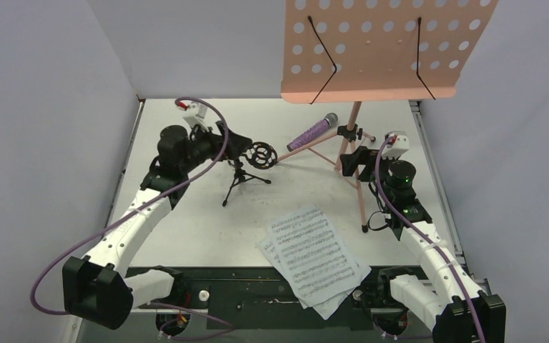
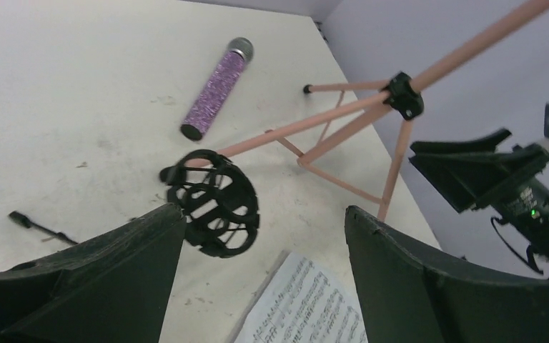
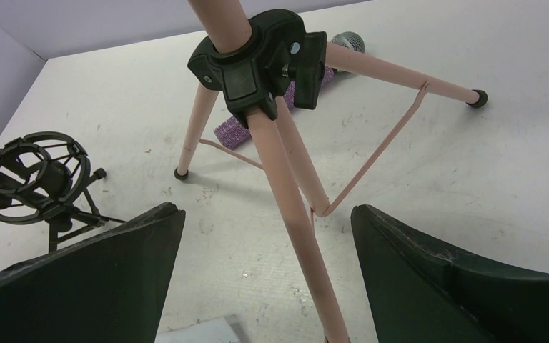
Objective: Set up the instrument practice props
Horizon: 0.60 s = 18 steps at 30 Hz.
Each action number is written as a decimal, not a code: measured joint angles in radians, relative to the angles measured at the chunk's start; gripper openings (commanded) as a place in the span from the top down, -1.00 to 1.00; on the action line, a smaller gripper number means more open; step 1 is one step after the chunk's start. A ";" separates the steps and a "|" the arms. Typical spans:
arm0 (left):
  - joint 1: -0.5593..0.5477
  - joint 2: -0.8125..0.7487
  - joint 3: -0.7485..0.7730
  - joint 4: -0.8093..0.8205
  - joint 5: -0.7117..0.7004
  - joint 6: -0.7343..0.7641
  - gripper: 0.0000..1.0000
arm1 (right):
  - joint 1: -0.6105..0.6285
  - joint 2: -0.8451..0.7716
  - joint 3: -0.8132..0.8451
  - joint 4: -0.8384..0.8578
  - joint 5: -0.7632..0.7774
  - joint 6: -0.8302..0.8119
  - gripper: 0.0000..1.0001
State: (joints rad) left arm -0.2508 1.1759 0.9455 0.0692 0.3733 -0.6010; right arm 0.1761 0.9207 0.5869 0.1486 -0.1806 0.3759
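Note:
The pink perforated music stand (image 1: 372, 50) stands at the back right on tripod legs (image 3: 293, 200) joined by a black hub (image 3: 257, 61). The glittery purple microphone (image 1: 312, 132) lies flat on the table by those legs. The small black tripod mic stand (image 1: 246, 171) stands upright with its round cage holder (image 2: 214, 204) empty. White sheet-music pages (image 1: 314, 257) lie at the near edge. My left gripper (image 2: 264, 214) is open just beside the cage holder, holding nothing. My right gripper (image 3: 266, 211) is open, with a pink leg seen between its fingers, untouched.
Grey walls close in the white table (image 1: 186, 214) on the left, back and right. The music stand's desk overhangs the back right of the table. Purple cables (image 1: 64, 264) loop off both arms near their bases.

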 measured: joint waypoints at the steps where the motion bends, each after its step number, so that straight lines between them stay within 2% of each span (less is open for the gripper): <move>1: -0.044 -0.001 0.001 0.002 -0.008 0.020 -0.61 | 0.000 0.000 -0.002 -0.001 0.000 0.003 -0.80; 5: -0.219 0.023 0.038 0.001 -0.065 0.116 -0.61 | 0.000 -0.003 -0.019 -0.004 -0.010 0.007 -0.80; 9: -0.345 0.104 0.116 0.006 -0.120 0.196 -0.61 | 0.000 -0.003 -0.043 -0.012 -0.018 0.013 -0.82; 18: -0.514 0.417 0.364 -0.036 -0.240 0.294 -0.55 | 0.000 -0.007 -0.069 -0.044 -0.029 0.022 -0.88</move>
State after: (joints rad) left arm -0.7647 1.5929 1.3098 0.0330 0.1329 -0.3073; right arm 0.1761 0.9134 0.5175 0.1043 -0.2092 0.3981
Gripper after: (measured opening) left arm 0.800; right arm 0.926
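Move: The black clamp of the music stand is some 31 cm to the right of my left hand, about 6 cm ahead and 4 cm lower. Nearer stands the black ring mount, about 6 cm right, 5 cm ahead and 12 cm below. The purple microphone lies on the table about 26 cm right, 20 cm ahead and 26 cm below. From my right hand the clamp is about 8 cm ahead, 2 cm left and 3 cm higher. Already clear of the ring mount, I sweep my open left hand about 20 cm right, above the mount and towards the stand, bowing back a little, then easing forward and down, while the wrist turns some 20 degrees clockwise and rolls left side up. My open right hand sinks about 4 cm and draws slightly back, tipping down beside the stand's near leg. ##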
